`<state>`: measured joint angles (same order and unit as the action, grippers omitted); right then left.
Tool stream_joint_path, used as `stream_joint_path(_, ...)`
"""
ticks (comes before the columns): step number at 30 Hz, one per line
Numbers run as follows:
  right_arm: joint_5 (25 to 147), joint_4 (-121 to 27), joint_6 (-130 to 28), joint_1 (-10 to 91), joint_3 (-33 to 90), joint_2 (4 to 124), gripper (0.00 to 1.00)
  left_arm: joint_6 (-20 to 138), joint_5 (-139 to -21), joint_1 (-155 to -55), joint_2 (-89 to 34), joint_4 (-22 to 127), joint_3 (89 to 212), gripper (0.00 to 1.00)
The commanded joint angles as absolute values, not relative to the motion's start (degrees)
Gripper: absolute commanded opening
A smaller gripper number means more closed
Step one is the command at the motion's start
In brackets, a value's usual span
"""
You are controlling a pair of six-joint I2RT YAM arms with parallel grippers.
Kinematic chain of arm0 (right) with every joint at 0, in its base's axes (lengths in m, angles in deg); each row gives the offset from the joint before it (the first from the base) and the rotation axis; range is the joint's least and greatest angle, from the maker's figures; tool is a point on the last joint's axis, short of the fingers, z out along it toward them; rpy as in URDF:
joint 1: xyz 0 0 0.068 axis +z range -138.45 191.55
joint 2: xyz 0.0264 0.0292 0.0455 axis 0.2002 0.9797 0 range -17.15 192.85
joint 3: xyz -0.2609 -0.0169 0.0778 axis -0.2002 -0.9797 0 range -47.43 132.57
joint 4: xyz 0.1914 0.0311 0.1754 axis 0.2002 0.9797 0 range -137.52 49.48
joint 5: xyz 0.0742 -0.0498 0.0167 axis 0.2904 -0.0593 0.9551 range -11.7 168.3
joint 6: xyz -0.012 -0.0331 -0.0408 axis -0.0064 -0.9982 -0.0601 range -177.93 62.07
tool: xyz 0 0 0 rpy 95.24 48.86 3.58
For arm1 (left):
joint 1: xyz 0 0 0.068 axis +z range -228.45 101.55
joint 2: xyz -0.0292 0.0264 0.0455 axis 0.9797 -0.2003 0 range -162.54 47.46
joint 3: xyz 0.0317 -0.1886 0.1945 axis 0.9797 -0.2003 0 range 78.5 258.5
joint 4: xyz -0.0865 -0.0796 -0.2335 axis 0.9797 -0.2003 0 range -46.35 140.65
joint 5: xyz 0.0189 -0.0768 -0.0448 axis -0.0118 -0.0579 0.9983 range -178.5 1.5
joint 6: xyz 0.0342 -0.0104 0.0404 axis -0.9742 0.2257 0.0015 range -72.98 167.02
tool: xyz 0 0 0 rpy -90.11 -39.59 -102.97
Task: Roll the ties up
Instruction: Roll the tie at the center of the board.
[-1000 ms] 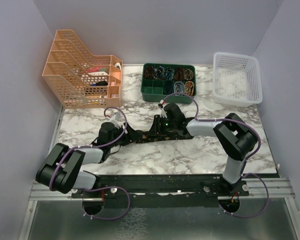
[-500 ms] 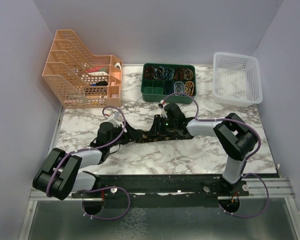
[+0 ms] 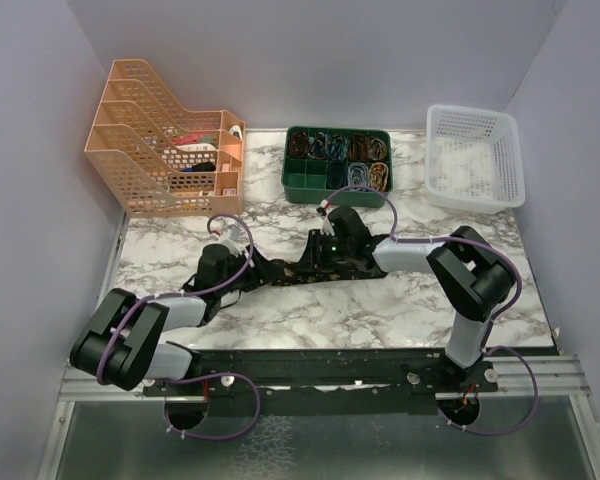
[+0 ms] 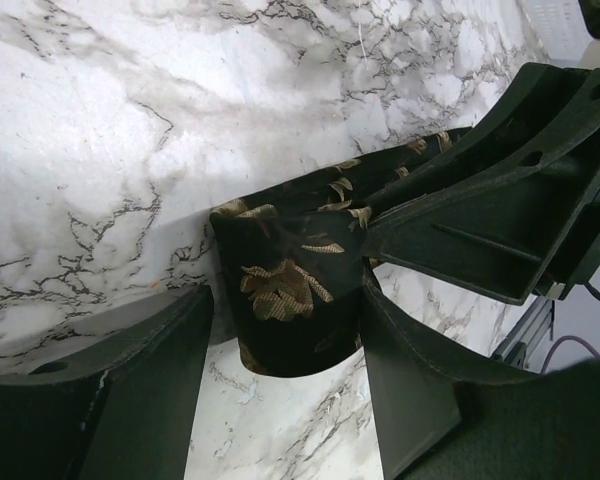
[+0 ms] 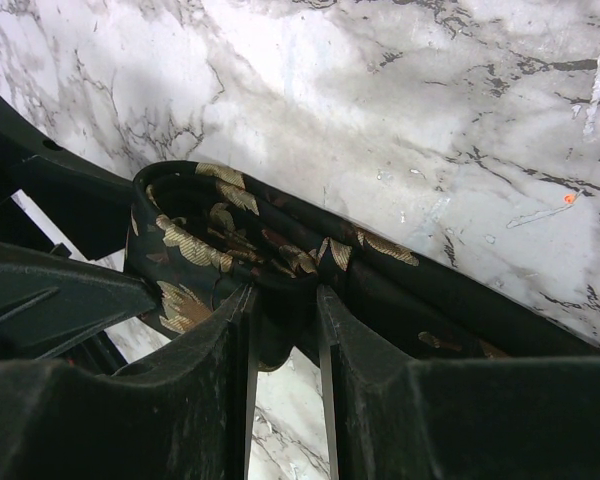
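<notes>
The black tie (image 3: 285, 272) with tan-gold flecks lies across the middle of the marble table, between both grippers. In the left wrist view its rolled end (image 4: 280, 285) stands between my left gripper's (image 4: 285, 300) wide-set fingers. The right-hand finger (image 4: 410, 380) touches it, and a thin gap shows at the other finger (image 4: 150, 380). My right gripper (image 5: 284, 295) is shut on a fold of the tie (image 5: 380, 290) beside the roll. In the top view the left gripper (image 3: 250, 265) and right gripper (image 3: 315, 262) meet nearly tip to tip.
An orange mesh file rack (image 3: 165, 150) stands at the back left. A green compartment tray (image 3: 337, 182) holding coiled items is at the back middle, and a white basket (image 3: 475, 155) at the back right. Bare marble (image 3: 380, 310) lies in front of the tie.
The left arm's near links swung a little to the left and back again. Both grippers and the tie stay where they were.
</notes>
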<state>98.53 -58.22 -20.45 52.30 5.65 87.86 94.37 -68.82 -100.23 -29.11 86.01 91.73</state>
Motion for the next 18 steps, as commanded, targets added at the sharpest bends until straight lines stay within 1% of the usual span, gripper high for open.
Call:
stream_joint_path(1, 97.58, -54.70, -21.85, 52.00, 5.88, 88.86, 0.33, 93.87, -68.89, -100.37, -30.22, 85.28, 93.35, 0.60)
stream_joint_path(4, 97.64, -54.73, -21.84, 51.98, 5.89, 88.84, 0.33, 93.61, -68.34, -100.48, -30.69, 85.28, 93.70, 0.58)
stream_joint_path(10, 98.05, -55.04, -21.64, 51.98, 5.81, 89.10, 0.33, 93.63, -68.08, -100.75, -31.90, 85.32, 94.52, 0.57)
stream_joint_path(13, 98.07, -54.98, -21.63, 51.96, 5.82, 89.02, 0.33, 93.36, -67.96, -101.49, -32.69, 85.29, 95.30, 0.51)
stream_joint_path(15, 98.07, -54.84, -21.63, 51.90, 5.89, 88.94, 0.33, 93.26, -68.28, -101.84, -32.87, 85.26, 95.45, 0.41)
stream_joint_path(18, 98.39, -54.66, -21.71, 51.94, 6.04, 88.69, 0.33, 92.88, -69.05, -102.08, -32.43, 85.28, 95.55, 0.31)
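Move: The tie's folded left end already sits between my open left fingers, about 1 cm ahead, 1 cm to the right and 1 cm below. The flat tail runs off to that hand's right, its middle some 17 cm away and about 1 cm back, while the green box stands roughly 23 cm ahead and 15 cm to the right. From my right hand, already pinching the tie, that folded end is about 6 cm to the left, level ahead and 1 cm lower. I draw my left fingers in on both sides of the folded end, slowly at first and then quickly, until they pinch the cloth between the pads. Meanwhile the left hand eases about 1 cm to its right and slightly forward, towards my right hand, without lifting or turning. My right hand stays put and keeps its pinch on the tie. ##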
